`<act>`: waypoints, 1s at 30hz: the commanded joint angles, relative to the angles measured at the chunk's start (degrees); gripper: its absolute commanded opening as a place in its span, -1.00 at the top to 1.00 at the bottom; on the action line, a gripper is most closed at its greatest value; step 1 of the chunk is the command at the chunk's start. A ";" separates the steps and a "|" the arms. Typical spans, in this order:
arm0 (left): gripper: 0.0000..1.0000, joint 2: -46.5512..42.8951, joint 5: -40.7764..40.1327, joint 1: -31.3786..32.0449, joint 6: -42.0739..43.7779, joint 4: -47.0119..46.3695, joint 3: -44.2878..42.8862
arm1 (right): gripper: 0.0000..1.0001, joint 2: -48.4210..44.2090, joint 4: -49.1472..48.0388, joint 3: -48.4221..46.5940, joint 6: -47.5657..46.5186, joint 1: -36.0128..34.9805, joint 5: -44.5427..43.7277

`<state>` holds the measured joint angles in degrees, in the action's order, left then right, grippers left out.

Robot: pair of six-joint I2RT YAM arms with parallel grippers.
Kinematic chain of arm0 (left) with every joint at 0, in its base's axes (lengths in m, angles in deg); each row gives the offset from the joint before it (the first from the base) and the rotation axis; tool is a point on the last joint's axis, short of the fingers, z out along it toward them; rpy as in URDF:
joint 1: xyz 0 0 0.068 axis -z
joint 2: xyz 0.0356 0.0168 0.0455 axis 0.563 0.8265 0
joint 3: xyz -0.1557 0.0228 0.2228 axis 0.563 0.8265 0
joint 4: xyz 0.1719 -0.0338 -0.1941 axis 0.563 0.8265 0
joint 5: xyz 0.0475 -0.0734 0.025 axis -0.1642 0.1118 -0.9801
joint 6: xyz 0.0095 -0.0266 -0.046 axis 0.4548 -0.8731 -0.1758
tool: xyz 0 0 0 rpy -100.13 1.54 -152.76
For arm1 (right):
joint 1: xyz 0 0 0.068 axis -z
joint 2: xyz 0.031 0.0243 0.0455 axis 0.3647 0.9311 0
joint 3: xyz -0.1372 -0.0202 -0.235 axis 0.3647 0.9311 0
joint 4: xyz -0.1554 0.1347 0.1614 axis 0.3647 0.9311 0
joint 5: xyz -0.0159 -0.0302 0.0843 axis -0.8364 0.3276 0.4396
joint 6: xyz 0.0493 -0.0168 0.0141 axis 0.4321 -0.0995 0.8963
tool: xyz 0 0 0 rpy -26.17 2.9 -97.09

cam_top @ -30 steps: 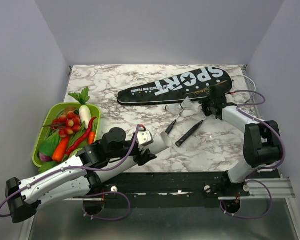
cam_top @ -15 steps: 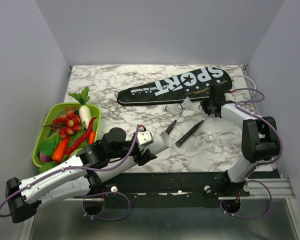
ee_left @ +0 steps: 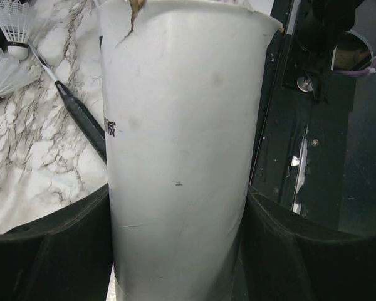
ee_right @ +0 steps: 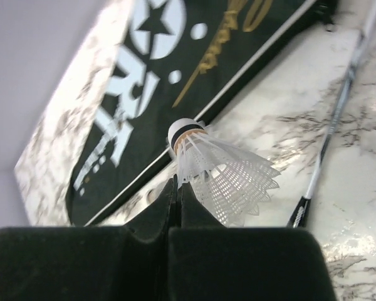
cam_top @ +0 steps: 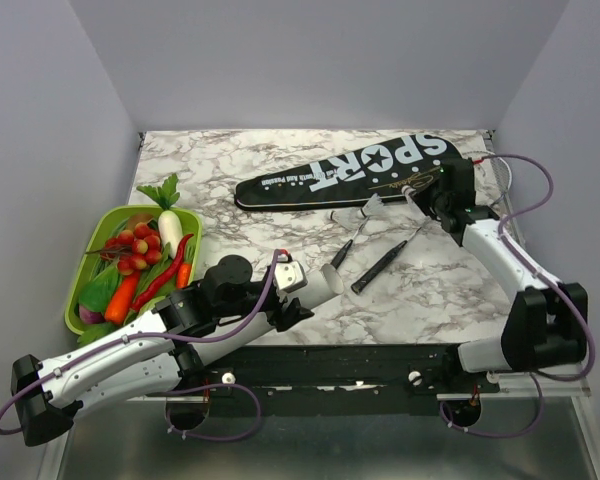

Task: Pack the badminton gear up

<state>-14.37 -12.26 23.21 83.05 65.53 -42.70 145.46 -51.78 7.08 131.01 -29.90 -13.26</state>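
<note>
The long black bag (cam_top: 350, 172) lettered "SPORT" lies at the back of the table. Two rackets rest in front of it, black handles (cam_top: 380, 267) towards me. My right gripper (cam_top: 418, 192) hangs just above the bag's wide end. It is shut on the skirt edge of a white shuttlecock (ee_right: 222, 166), seen close up in the right wrist view over the bag (ee_right: 175, 75). Another shuttlecock (cam_top: 373, 208) lies beside the rackets. At the near middle, my left gripper (ee_left: 178, 251) is shut on a white tube (ee_left: 182, 150), its fingers (ee_left: 50, 244) flat against both sides.
A green tray (cam_top: 196, 240) of toy vegetables sits at the left edge. The black base rail (cam_top: 340, 370) runs along the near edge. The left wrist view shows two shuttlecocks (ee_left: 3, 75) and a racket handle (ee_left: 81, 119) on the marble left of the tube.
My right gripper has shut on a shuttlecock and swung up and back-right over the bag's wide end. The left arm and the tube have not moved.
</note>
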 commanded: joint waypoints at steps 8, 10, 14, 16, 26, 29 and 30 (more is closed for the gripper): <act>1.00 1.53 2.00 0.27 -1.07 1.57 -0.18 | 0.99 -16.84 10.16 0.16 -27.93 -4.92 43.44; 1.00 2.32 2.62 0.36 -0.72 1.92 -0.27 | 0.99 -19.56 13.14 -0.37 -30.14 -7.38 48.01; 1.00 3.29 4.29 0.45 -0.36 2.80 -0.44 | 0.99 -23.69 18.34 -2.13 -34.89 -14.94 49.79; 1.00 3.38 4.55 0.71 -0.36 3.15 -0.27 | 0.99 -25.80 20.98 -2.49 -35.51 -16.00 51.02; 1.00 3.21 3.50 1.50 1.40 4.47 0.17 | 0.99 -35.65 31.35 -4.33 -38.32 -18.64 52.96; 1.00 3.73 3.94 1.50 1.40 4.39 0.26 | 0.99 -36.00 32.06 -4.24 -38.33 -19.26 54.62; 1.00 3.82 4.11 1.50 1.31 4.39 0.17 | 0.99 -36.00 31.89 -4.07 -38.15 -19.52 54.89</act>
<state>-10.91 -9.90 24.37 85.09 67.11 -42.70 109.79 -23.96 3.76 93.94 -48.39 37.95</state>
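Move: The tube's open mouth, where my right hand takes the shuttlecock it already pinches, lies about 28 cm back, 23 cm left and 8 cm up. On the table roughly 11 cm below that hand, the right racket's handle is some 12 cm back and 8 cm left, and the nearer loose shuttlecock 5 cm ahead and 10 cm left. From my left hand, already gripping the tube, the pinched shuttlecock is about 32 cm ahead, 30 cm right and 6 cm lower. I lift the shuttlecock clear with my right hand, then sweep it back some 27 cm and about 15 cm left and up, over the rackets towards the tube's mouth. Meanwhile I swing that hand some 80 degrees counter-clockwise and tip its fingers up a little, cork leading, pinch kept. My left hand keeps its grip and lowers the tube about 2 cm. ##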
